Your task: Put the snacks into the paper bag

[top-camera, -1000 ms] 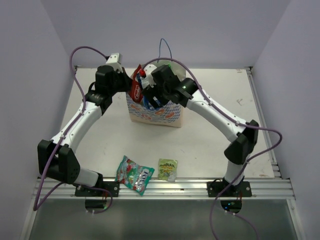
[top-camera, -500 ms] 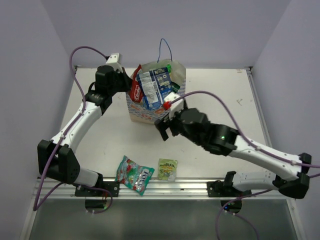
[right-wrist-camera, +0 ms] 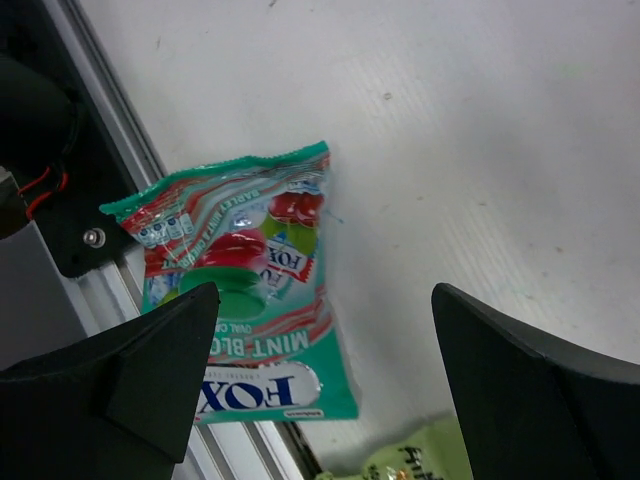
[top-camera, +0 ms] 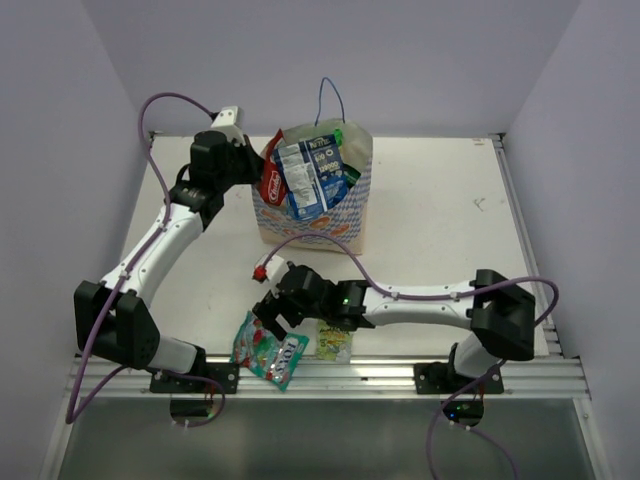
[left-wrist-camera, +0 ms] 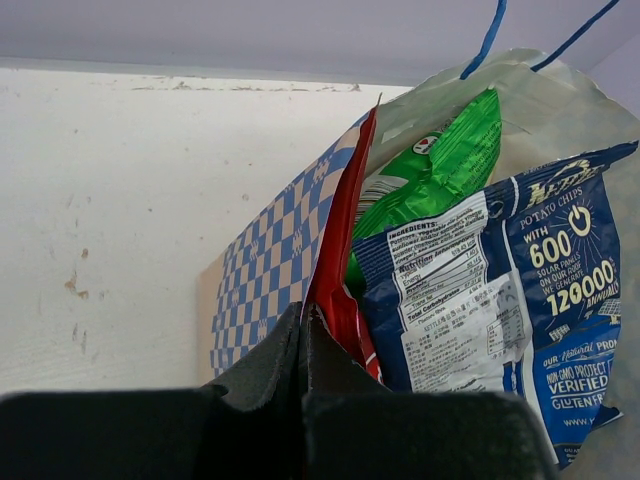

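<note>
The paper bag [top-camera: 335,225] stands at the back centre of the table. A red packet [top-camera: 271,180], a dark blue packet [top-camera: 310,175] and a green packet [left-wrist-camera: 440,160] stick out of its top. My left gripper [top-camera: 258,168] is at the bag's left rim, its jaws shut on the checkered edge [left-wrist-camera: 270,270] beside the red packet [left-wrist-camera: 345,240]. Near the front edge, my right gripper [top-camera: 272,318] hangs open just above the colourful candy packet [top-camera: 268,352], which lies flat under the left finger [right-wrist-camera: 150,380]. A small yellow-green sachet [top-camera: 336,340] lies right of it.
An aluminium rail [top-camera: 400,375] runs along the table's front edge, and the candy packet [right-wrist-camera: 245,290] overlaps it. Walls close in on the left, back and right. Blue string handles [top-camera: 330,95] rise above the bag. Purple cables loop from both arms.
My right arm has pulled out of the bag, leaving the blue packet inside. It has swung down to the front, over the candy packet, jaws open. The left arm has not moved.
</note>
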Tool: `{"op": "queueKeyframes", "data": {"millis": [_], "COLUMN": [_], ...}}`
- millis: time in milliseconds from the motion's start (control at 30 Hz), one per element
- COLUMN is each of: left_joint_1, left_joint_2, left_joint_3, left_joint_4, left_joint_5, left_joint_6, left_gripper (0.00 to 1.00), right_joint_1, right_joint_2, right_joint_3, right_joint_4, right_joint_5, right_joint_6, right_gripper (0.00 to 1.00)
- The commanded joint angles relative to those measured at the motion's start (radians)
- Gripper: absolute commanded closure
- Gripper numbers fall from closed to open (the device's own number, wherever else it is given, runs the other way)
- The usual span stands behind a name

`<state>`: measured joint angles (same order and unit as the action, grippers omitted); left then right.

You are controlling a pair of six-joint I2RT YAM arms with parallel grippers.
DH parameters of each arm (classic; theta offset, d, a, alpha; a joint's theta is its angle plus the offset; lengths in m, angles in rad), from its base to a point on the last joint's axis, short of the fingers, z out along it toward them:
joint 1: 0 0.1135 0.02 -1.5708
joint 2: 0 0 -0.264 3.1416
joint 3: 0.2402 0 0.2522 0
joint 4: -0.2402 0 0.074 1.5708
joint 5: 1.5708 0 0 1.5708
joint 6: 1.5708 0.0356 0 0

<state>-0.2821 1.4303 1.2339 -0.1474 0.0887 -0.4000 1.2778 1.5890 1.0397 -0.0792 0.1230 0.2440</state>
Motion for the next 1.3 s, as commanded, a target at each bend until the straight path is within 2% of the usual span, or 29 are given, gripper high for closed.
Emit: {"op": "queueKeyframes", "data": {"millis": [0,200,267,300,333,433,500,567,733,833,867,967,1000,1200,1267], "left_joint_1": [-0.002,-0.002,-0.002,-0.002,-0.003,-0.002,-0.002,-0.002,0.0,0.0,0.0,0.0,0.0,0.0,0.0], "left_joint_2": [-0.056,-0.06,-0.062,-0.062,-0.061,-0.062,-0.061,-0.062,-0.067,-0.06,-0.059,-0.062,-0.062,-0.073,-0.073], "left_joint_3": [0.016,0.015,0.013,0.013,0.012,0.012,0.01,0.012,0.004,0.006,0.007,0.006,0.006,0.01,0.012], "left_joint_4": [0.032,0.031,0.031,0.032,0.032,0.034,0.032,0.034,0.042,0.045,0.045,0.042,0.042,0.037,0.034], "left_joint_5": [-0.009,-0.009,-0.01,-0.012,-0.012,-0.012,-0.012,-0.012,-0.021,-0.015,-0.015,-0.015,-0.017,-0.021,-0.023], "left_joint_6": [0.024,0.027,0.026,0.027,0.027,0.027,0.027,0.027,0.032,0.032,0.032,0.032,0.032,0.032,0.032], "left_gripper": [1.0,1.0,1.0,1.0,1.0,1.0,1.0,1.0,1.0,1.0,1.0,1.0,1.0,1.0,1.0], "right_joint_1": [0.031,0.046,0.051,0.055,0.055,0.06,0.06,0.061,0.061,0.061,0.061,0.061,0.061,0.06,0.061], "right_joint_2": [0.081,0.161,0.166,0.173,0.177,0.192,0.197,0.198,0.213,0.223,0.226,0.235,0.233,0.165,0.134], "right_joint_3": [0.026,0.029,0.029,0.029,0.033,0.036,0.039,0.042,0.049,0.057,0.057,0.059,0.057,0.045,0.063], "right_joint_4": [0.13,0.144,0.141,0.139,0.134,0.128,0.122,0.114,0.11,0.095,0.096,0.098,0.099,0.082,0.015], "right_joint_5": [-0.086,-0.12,-0.16,-0.163,-0.167,-0.175,-0.177,-0.177,-0.175,-0.171,-0.171,-0.175,-0.172,-0.126,-0.056], "right_joint_6": [0.052,0.08,0.084,0.087,0.087,0.09,0.09,0.09,0.092,0.083,0.083,0.087,0.089,0.08,0.063], "right_gripper": [0.08,0.11,0.15,0.18,0.28,0.37,0.49,0.53,0.47,0.52,0.55,0.81,1.0,1.0,1.0]}}
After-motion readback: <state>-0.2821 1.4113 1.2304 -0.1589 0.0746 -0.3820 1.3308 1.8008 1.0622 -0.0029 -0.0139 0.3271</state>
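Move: Behind and below the open right hand lies the green-and-red candy bag, roughly 7 cm back, 4 cm to its left and 9 cm down on the table. The small yellow packet lies about 13 cm to the right of this hand and 6 cm back; the paper bag stands some 25 cm ahead and 8 cm to the right. From the left hand, the candy bag is about 37 cm back, 3 cm to the right and 23 cm down. Sinking about 7 cm while easing some 5 cm back and 3 cm left, the right hand comes down onto the middle of the candy bag, its fingers tipping a little steeper. Most of the descent comes first, quickly; then the wide-open fingers close in stages, settling the last centimetre as they shut and pinch the wrapper. The left hand keeps its shut grip on the paper bag's left rim. ##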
